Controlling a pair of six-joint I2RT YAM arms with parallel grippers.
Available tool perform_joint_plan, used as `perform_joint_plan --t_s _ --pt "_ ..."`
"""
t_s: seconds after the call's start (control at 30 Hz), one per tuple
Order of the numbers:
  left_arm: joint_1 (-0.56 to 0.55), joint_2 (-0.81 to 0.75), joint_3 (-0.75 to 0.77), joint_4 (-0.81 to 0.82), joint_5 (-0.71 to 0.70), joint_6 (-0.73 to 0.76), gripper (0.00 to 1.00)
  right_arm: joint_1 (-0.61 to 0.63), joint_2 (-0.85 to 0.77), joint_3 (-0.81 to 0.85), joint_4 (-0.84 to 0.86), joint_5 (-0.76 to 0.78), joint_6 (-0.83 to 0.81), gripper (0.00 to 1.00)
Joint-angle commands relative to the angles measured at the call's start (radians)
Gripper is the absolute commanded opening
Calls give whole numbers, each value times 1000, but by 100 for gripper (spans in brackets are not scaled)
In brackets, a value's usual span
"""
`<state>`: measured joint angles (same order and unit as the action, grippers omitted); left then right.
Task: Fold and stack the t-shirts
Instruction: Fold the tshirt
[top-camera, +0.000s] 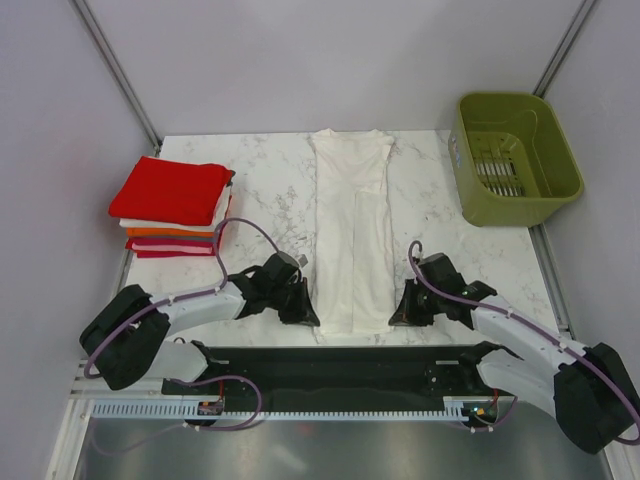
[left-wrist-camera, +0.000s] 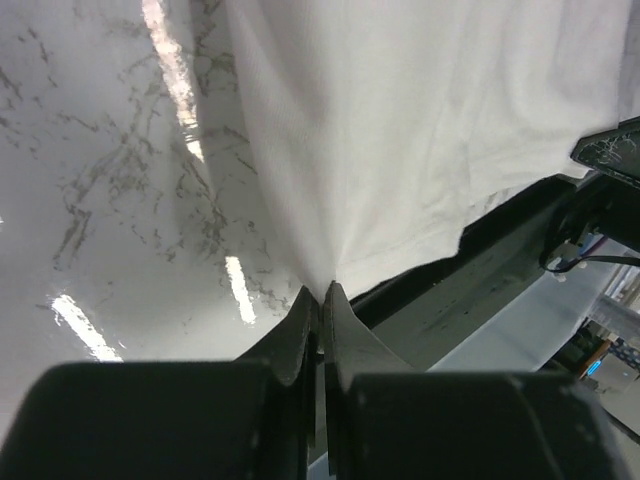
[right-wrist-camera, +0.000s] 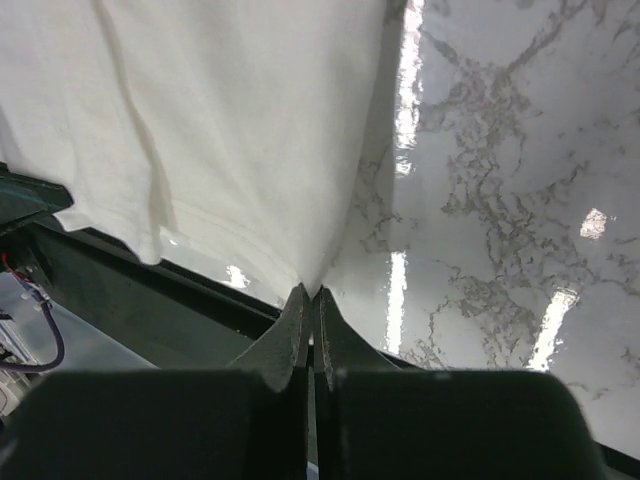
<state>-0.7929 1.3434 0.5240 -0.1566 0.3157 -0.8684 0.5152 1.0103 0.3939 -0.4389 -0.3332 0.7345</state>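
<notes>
A long white t-shirt (top-camera: 350, 235) lies down the middle of the marble table, folded into a narrow strip, collar at the far end. My left gripper (top-camera: 308, 318) is shut on its near left hem corner; in the left wrist view the white t-shirt (left-wrist-camera: 420, 130) cloth puckers into the closed left gripper (left-wrist-camera: 322, 292). My right gripper (top-camera: 396, 318) is shut on the near right hem corner, and in the right wrist view the white t-shirt (right-wrist-camera: 230, 130) funnels into the closed right gripper (right-wrist-camera: 309, 293). A stack of folded t-shirts (top-camera: 172, 205), red on top, sits at the left.
An olive-green plastic basket (top-camera: 515, 158) stands at the far right corner. The table's near edge and a black rail (top-camera: 340, 365) run just on the near side of both grippers. Grey walls close in the back and sides.
</notes>
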Motion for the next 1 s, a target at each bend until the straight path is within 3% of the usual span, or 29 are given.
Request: perform_joint_plan --t_s 0.0,0.13,0.37,0.63,0.97 --pt "26 -43 57 -17 49 5 2 6 -53 121 -47 40 3 0" --pt "124 -24 96 28 129 23 2 2 -21 210 -47 124 -6 0" --pt "257 88 356 -7 132 81 2 -73 213 463 5 221 -101 0" --pt "376 374 706 -57 50 120 2 -239 548 758 35 183 -170 0" --pt "434 612 924 -57 66 92 2 -303 864 1029 74 100 -146 0"
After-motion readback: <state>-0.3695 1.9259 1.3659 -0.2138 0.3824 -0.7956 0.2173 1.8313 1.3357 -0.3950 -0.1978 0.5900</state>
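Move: My hands already pinch the two near corners of the t-shirt's hem, a couple of centimetres above the table. The folded-in strip's far end is about 50 cm ahead of my left hand and 10 to its right, or some 50 ahead of my right hand and 8 to its left. The t-shirt stack stands about 28 cm ahead and 38 left of my left hand; the green bin is roughly 40 ahead and 37 right of my right. Keeping both pinches shut, I swing the hem up and forward over the body of the t-shirt towards its far end, both hands together for about 30 cm. They arc up some 10 cm in the first half, then start sinking by about 3 cm as they slow; my left wrist turns nearly 20 degrees counter-clockwise, my right about 15 clockwise, and both tilt their fingertips somewhat forward. ##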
